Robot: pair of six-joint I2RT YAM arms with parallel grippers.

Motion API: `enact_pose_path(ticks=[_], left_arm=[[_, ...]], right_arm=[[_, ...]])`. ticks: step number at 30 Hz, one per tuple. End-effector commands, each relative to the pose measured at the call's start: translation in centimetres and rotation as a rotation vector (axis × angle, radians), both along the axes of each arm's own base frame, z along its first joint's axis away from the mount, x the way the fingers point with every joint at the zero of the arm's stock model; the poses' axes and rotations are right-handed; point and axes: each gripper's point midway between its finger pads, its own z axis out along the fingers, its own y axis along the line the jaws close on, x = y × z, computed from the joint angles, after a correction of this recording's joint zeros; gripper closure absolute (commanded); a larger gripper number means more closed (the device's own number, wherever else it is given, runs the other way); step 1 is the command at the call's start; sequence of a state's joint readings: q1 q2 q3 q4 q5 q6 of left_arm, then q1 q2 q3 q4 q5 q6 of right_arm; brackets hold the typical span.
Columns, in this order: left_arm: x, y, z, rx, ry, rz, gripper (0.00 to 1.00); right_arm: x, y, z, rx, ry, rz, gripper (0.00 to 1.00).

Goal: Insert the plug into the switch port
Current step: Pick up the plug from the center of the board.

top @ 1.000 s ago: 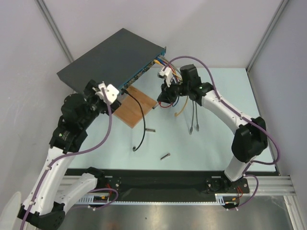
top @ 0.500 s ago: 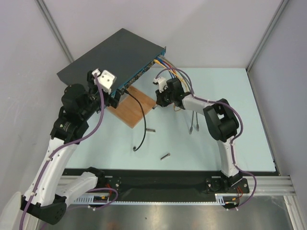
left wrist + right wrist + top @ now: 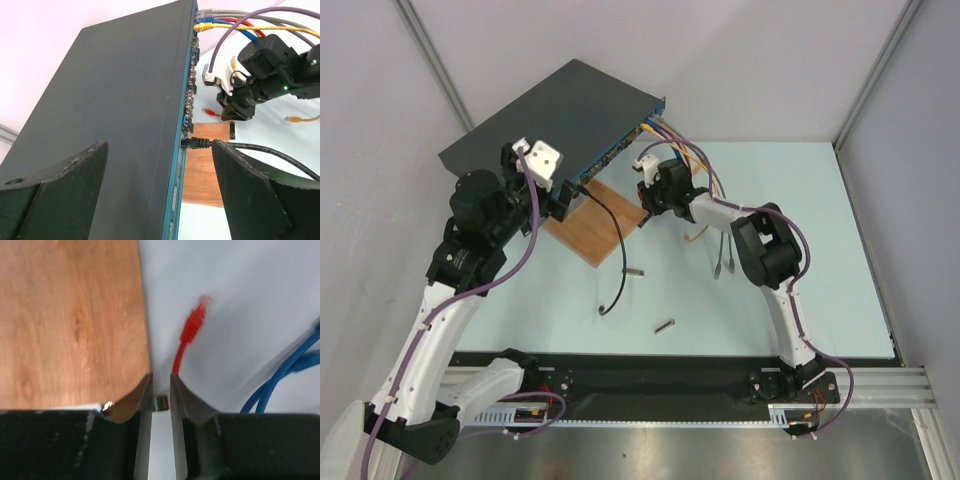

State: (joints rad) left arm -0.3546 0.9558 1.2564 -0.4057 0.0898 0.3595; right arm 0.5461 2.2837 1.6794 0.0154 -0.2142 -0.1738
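Observation:
The switch [image 3: 560, 110] is a flat dark box with a blue port face [image 3: 177, 185], standing at the back left. My left gripper [image 3: 160, 200] is open wide and straddles the switch's front edge; in the top view the left gripper [image 3: 558, 198] sits at the near left end of that face. My right gripper [image 3: 160, 382] is nearly shut and empty, with a small piece on the table showing between the fingers. That piece lies at the corner of the wooden board [image 3: 70, 315]. From the left wrist, the red plug [image 3: 233, 131] points left beside the right gripper.
A black plug [image 3: 197, 143] with its black cable [image 3: 615, 250] sits in a port. Coloured cables [image 3: 655, 125] enter the switch's right end. A loose red plug [image 3: 192, 325], blue cables [image 3: 280, 380], grey cable ends [image 3: 723, 265] and two small metal pieces [image 3: 665, 325] lie on the table.
The right arm has folded and its gripper has come down near the switch face and board. The left gripper rose to the switch's front edge, then held still.

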Motion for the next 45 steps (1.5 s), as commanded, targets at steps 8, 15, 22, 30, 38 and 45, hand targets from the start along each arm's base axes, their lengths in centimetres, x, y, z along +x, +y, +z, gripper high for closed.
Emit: enact_pose_path(ticks=[8, 15, 22, 30, 38, 45], left_arm=[[0.4, 0.1, 2.6, 0.007, -0.080, -0.001, 0.09], [0.2, 0.3, 3.0, 0.019, -0.088, 0.001, 0.10], [-0.3, 0.3, 2.6, 0.019, -0.090, -0.008, 0.09], [-0.5, 0.0, 2.5, 0.022, -0.085, -0.029, 0.09], [-0.6, -0.1, 2.4, 0.019, -0.080, -0.033, 0.09], [-0.3, 0.1, 1.8, 0.020, -0.078, -0.016, 0.07]], right_arm=[[-1.0, -1.1, -5.6, -0.205, 0.194, 0.017, 0.75], [-6.5, -3.4, -8.5, -0.292, 0.401, 0.111, 0.76], [-14.0, -6.3, -7.2, -0.290, 0.512, 0.200, 0.74], [-15.3, -4.4, -1.8, -0.159, 0.382, 0.390, 0.62], [-9.8, -5.4, -1.8, -0.200, 0.349, 0.255, 0.39], [-8.7, -3.1, -2.2, -0.122, 0.441, 0.124, 0.42]])
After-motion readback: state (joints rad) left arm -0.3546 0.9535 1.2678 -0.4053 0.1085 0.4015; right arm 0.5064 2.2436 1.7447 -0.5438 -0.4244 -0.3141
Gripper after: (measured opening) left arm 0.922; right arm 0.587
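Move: The plug lies along the near-right edge of the wooden board, by its corner, about 3 cm back of the right fingertips, level with them sideways and 3 cm below. From that hand the board's middle is some 11 cm left and 4 cm back, the red cable end about 3 cm ahead and 1 cm left, and the loose metal module roughly 15 cm back and 3 cm left. From the left hand the plug is about 17 cm ahead, 18 cm right and far below, some 36 cm. Lower the nearly shut right fingers about 3 cm beside the board's corner, then sweep them low and back some 15 cm, slightly right, across the plug's place, tipping the fingertips about 20 degrees further down and turning counter-clockwise. Open the fingers to a bit over half, then come forward again about 5 cm towards the plug, stopping short of it. ##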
